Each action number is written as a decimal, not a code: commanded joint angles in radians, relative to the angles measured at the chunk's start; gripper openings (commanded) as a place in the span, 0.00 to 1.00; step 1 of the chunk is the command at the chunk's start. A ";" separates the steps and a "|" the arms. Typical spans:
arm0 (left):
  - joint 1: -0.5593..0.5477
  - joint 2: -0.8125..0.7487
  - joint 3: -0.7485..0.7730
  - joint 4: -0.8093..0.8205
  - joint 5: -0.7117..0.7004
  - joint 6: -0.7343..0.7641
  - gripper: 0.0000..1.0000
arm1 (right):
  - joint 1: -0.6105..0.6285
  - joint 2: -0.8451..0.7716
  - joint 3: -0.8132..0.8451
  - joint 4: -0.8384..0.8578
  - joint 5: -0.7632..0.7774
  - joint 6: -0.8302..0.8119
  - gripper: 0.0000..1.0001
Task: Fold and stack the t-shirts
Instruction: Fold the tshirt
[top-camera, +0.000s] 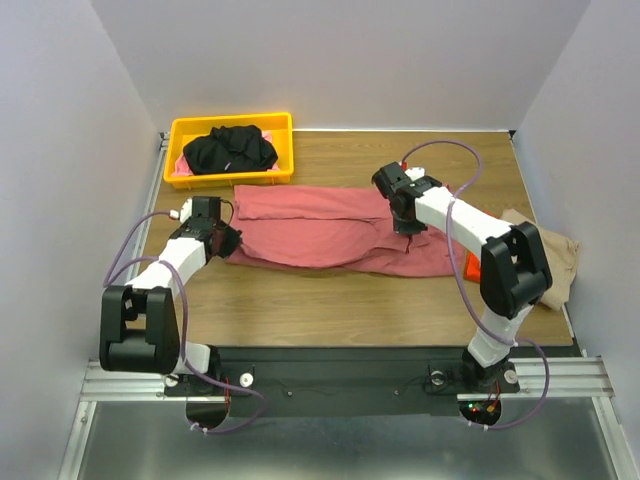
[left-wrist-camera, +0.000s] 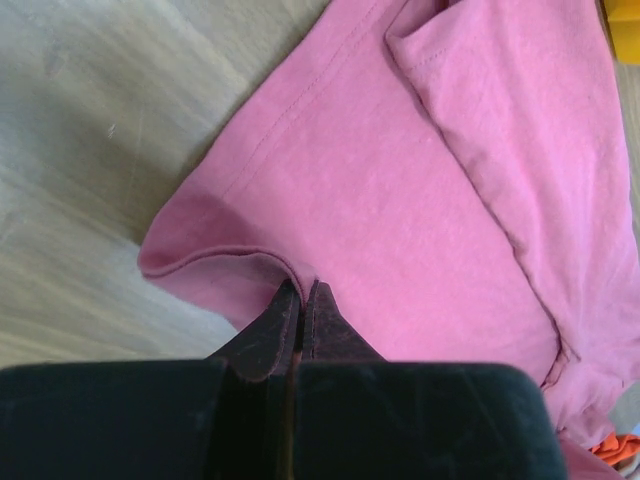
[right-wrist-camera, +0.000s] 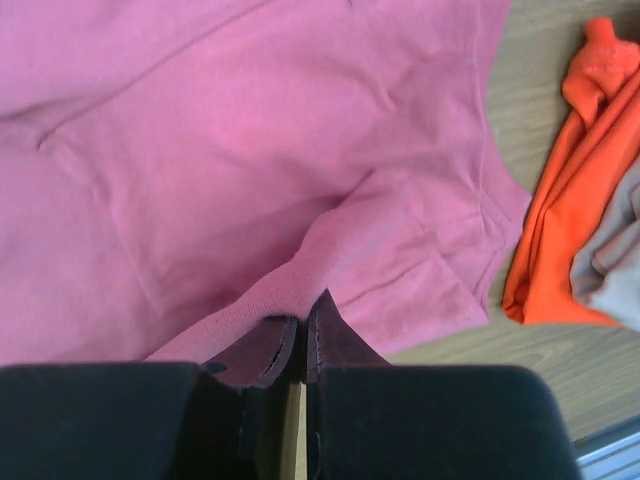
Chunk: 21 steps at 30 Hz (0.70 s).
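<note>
The dusty-red t-shirt (top-camera: 330, 230) lies stretched out lengthwise across the middle of the wooden table. My left gripper (top-camera: 222, 240) is at its left end, shut on the hem edge; in the left wrist view the hem (left-wrist-camera: 230, 255) curls into the closed left gripper (left-wrist-camera: 303, 288). My right gripper (top-camera: 405, 222) is over the shirt's right part, shut on a raised fold of the red cloth (right-wrist-camera: 250, 150) that runs into the right gripper (right-wrist-camera: 305, 325). A black t-shirt (top-camera: 230, 148) is bunched in the yellow bin. A tan t-shirt (top-camera: 545, 255) lies crumpled at the table's right edge.
The yellow bin (top-camera: 182, 130) stands at the back left, with a bit of pink cloth (top-camera: 183, 163) under the black shirt. An orange cloth (right-wrist-camera: 580, 170) lies beside the tan shirt, just right of the red shirt's end. Grey walls close the table on three sides.
</note>
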 joint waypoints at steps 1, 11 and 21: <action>0.009 0.041 0.066 0.082 -0.027 -0.019 0.00 | -0.025 0.040 0.082 0.021 0.053 -0.015 0.00; 0.017 0.163 0.152 0.105 -0.044 -0.020 0.00 | -0.057 0.131 0.134 0.027 0.061 -0.042 0.01; 0.020 0.236 0.195 0.113 -0.065 -0.023 0.00 | -0.068 0.212 0.206 0.043 0.073 -0.071 0.00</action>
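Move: The pink t-shirt's far edge is what the held hem is being taken towards: its far-left corner lies about 16 cm ahead of the left hand, level sideways and 5 cm lower. The yellow bin stands some 28 cm ahead and 2 cm to the left. From the right hand, the far-right corner is about 14 cm ahead and 9 cm to the right, 6 cm lower, with the orange shirt roughly 16 cm right and 2 cm back. The t-shirt's near hem, still pinched at two points, is carried forward over the part lying flat, towards the far edge. The left hand takes it about 5 cm forward, slowing and then sinking; the right goes about 4 cm forward while lowering nearly 3 cm and drifting slightly right. Both grippers stay shut on the cloth with hardly any turn. ##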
